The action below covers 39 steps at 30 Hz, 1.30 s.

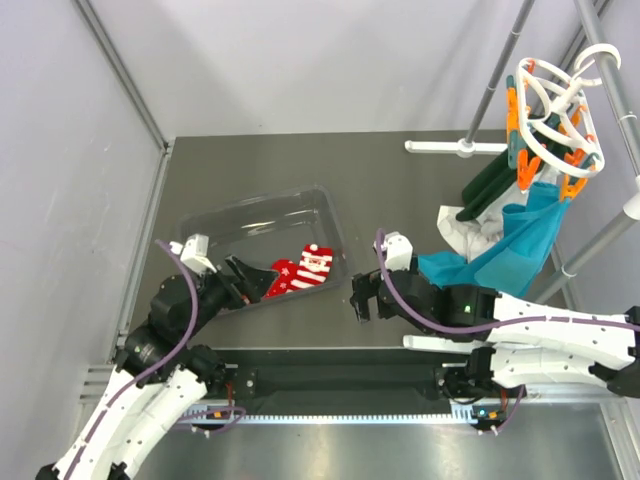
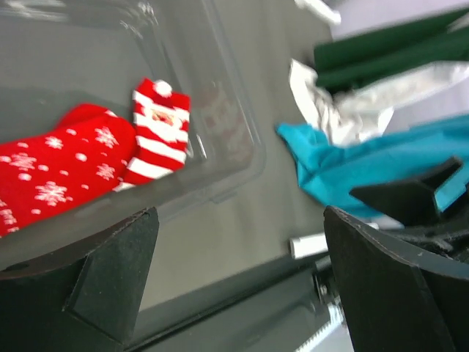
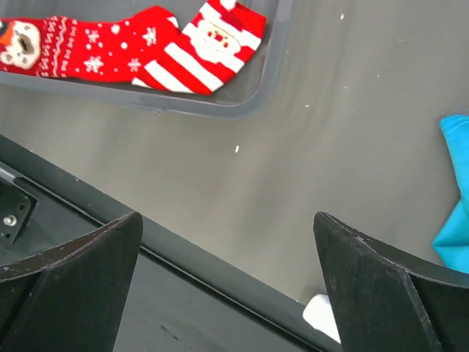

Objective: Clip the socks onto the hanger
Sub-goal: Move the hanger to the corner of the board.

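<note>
Two red socks lie side by side in a clear plastic bin (image 1: 252,212). The striped Santa sock (image 1: 312,265) (image 2: 160,132) (image 3: 209,48) is on the right and the snowflake-dotted sock (image 1: 280,282) (image 2: 58,169) (image 3: 102,44) on the left. The white round hanger (image 1: 555,105) with orange pegs hangs from a pole at the far right. My left gripper (image 1: 243,280) (image 2: 238,220) is open and empty at the bin's near left corner, close to the snowflake sock. Right of the bin, my right gripper (image 1: 360,297) (image 3: 227,220) hovers over bare table, open and holding nothing.
A teal cloth (image 1: 510,245), a dark green garment (image 1: 490,180) and a white cloth (image 1: 465,230) hang from the hanger's pegs down to the table. Grey rack poles (image 1: 500,70) and a white foot bar (image 1: 455,147) stand at the back right. Walls enclose the left and back.
</note>
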Each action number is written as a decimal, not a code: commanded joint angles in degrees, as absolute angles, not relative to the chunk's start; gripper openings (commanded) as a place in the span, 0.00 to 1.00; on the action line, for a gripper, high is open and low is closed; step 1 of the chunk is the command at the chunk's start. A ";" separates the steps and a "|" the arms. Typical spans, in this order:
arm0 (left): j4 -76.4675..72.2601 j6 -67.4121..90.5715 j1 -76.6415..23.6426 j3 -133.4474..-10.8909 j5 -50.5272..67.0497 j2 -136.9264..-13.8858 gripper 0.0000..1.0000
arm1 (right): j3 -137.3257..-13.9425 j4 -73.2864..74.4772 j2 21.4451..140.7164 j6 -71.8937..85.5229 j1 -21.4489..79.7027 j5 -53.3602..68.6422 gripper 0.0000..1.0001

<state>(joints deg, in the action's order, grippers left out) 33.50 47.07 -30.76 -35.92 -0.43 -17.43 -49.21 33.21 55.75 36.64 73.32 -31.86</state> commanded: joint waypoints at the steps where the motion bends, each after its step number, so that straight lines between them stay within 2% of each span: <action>1: 24.04 45.26 -30.59 -37.35 8.49 -20.30 0.98 | -53.78 36.47 57.04 36.48 72.95 -32.96 1.00; 8: -5.40 54.40 -30.59 -37.17 21.16 -29.16 0.90 | -58.61 35.07 54.94 32.96 72.95 -25.67 1.00; 10: -8.08 55.10 -30.59 -38.14 22.93 -33.98 0.85 | -59.50 33.67 52.92 32.52 72.95 -24.18 1.00; 15: -17.02 57.56 -30.67 -41.04 26.62 -40.60 0.83 | -65.64 34.01 51.59 27.52 77.49 -25.12 1.00; 18: -18.89 58.80 -30.93 -43.50 28.90 -44.90 0.82 | -71.53 39.62 53.60 26.46 82.77 -33.88 1.00; 21: -19.42 58.71 -33.21 -45.17 28.66 -48.42 0.80 | -73.83 45.95 53.44 28.64 83.58 -40.57 1.00; 25: -20.04 56.61 -39.71 -46.32 24.89 -52.19 0.78 | -67.79 49.48 48.44 35.31 83.58 -49.46 0.88; 29: -16.98 52.92 -49.54 -52.18 23.03 -59.22 0.75 | -63.12 49.65 43.78 36.38 83.50 -56.49 0.88; 33: -16.17 50.36 -53.16 -56.33 21.45 -63.97 0.75 | -60.56 50.89 37.82 36.91 81.57 -59.76 0.85; 36: -16.61 50.27 -54.49 -57.57 20.31 -65.91 0.74 | -59.42 54.91 34.90 42.25 79.90 -62.13 0.80; 39: -18.80 50.54 -56.25 -58.09 20.48 -68.37 0.73 | -59.59 66.86 33.49 56.22 79.45 -65.12 0.72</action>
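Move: The hanger hangs on the stand off to the right: from the right gripper about 24 cm ahead, 26 cm to its right and some 18 cm higher; from the left gripper roughly 22 cm ahead, 46 cm right and 14 cm up. The teal cloth's middle is about 14 cm ahead and 25 cm right of the right gripper, 8 cm lower; the white cloth lies some 20 cm ahead, 22 cm right and 14 cm down. Swing the left gripper about 24 cm to the right towards the hanger's side while lifting it some 12 cm, turning it clockwise. Raise the right gripper first, drawing it slightly back, then sweep it right and a little forward over the teal cloth's near end, sinking slightly, its fingers tipping up. Partly close both, keeping them empty. ##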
